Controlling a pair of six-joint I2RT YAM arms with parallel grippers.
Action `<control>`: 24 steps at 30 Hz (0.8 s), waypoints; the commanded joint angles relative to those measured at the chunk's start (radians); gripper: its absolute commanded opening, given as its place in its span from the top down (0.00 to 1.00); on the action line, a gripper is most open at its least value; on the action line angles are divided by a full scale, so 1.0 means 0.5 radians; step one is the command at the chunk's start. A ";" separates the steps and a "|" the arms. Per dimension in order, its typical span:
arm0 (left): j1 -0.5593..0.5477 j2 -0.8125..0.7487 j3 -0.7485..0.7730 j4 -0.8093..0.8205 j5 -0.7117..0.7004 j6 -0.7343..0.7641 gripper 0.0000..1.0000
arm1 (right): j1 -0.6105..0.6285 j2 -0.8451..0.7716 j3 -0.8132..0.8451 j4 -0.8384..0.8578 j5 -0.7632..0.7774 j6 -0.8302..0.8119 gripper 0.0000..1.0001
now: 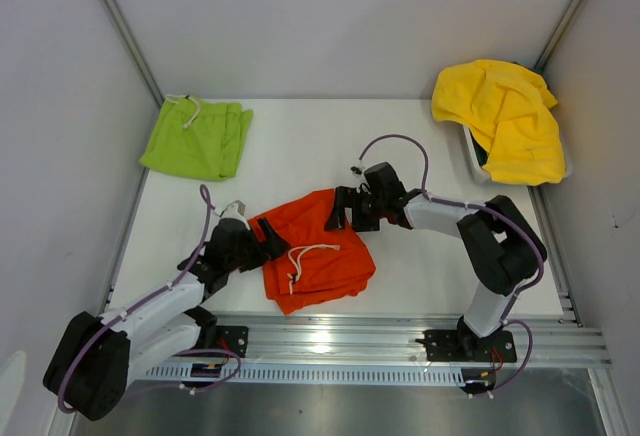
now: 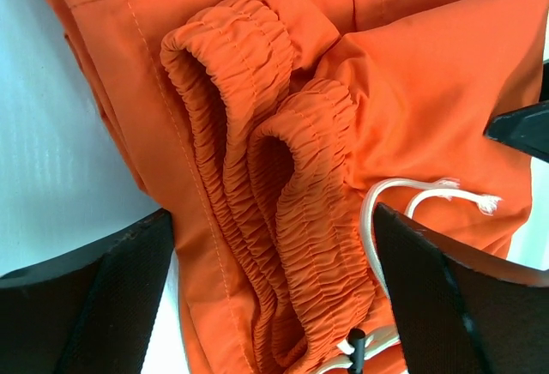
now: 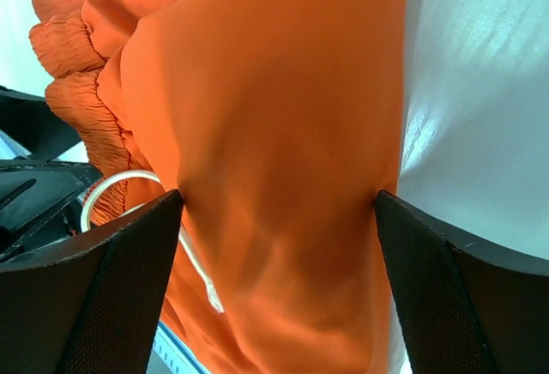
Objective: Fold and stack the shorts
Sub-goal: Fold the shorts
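Note:
The orange-red shorts [image 1: 318, 254] lie folded near the table's front edge, white drawstring [image 1: 305, 256] on top. The lime-green shorts [image 1: 197, 138] lie folded at the back left, away from both arms. My left gripper [image 1: 268, 241] is at the orange pair's left edge. It is open, its fingers either side of the bunched elastic waistband [image 2: 292, 220]. My right gripper [image 1: 340, 212] is at the pair's far right corner, also open, with smooth orange cloth [image 3: 283, 134] lying between its wide-set fingers. Neither gripper pinches the cloth.
A white bin [image 1: 470, 163] at the back right holds yellow cloth [image 1: 505, 116] that hangs over its rim. Grey walls close in the table on three sides. A metal rail [image 1: 400, 331] runs along the front edge.

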 commanded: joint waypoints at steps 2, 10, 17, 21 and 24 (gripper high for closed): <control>-0.004 0.048 0.050 0.076 0.041 -0.041 0.09 | -0.009 0.062 -0.020 0.276 -0.223 0.017 0.14; 0.005 0.317 0.203 0.146 0.139 0.064 0.38 | -0.006 0.115 -0.075 0.448 -0.352 0.106 0.64; 0.076 0.462 0.439 0.113 0.152 0.217 0.71 | -0.034 0.041 -0.146 0.454 -0.184 0.201 1.00; 0.097 0.673 0.681 0.107 0.130 0.367 0.79 | -0.009 -0.143 -0.399 0.546 0.068 0.416 1.00; 0.100 0.869 0.997 0.015 0.176 0.462 0.84 | 0.180 -0.351 -0.502 0.427 0.414 0.502 1.00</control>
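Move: The gathered red waistband lies just below and between my open left fingers, about 1 cm ahead, 1 cm to the right and 1 cm down. The far right-hand edge fold of the red shorts is about 2 cm left of my right hand, level ahead-wise and about 1 cm lower. The white drawstring lies some 4 cm back and 8 cm right of my left hand, and the folded green shorts some 22 cm ahead and 16 cm left of it. I close both hands on the red shorts: my left eases slightly down onto the bunched waistband and pinches it, while my right slides about 2 cm left and pinches the far right-hand fold. Then I sweep my left hand forward about 5 cm, rising and edging right, and draw my right hand back to the right a couple of centimetres and slightly back, keeping both grips. ##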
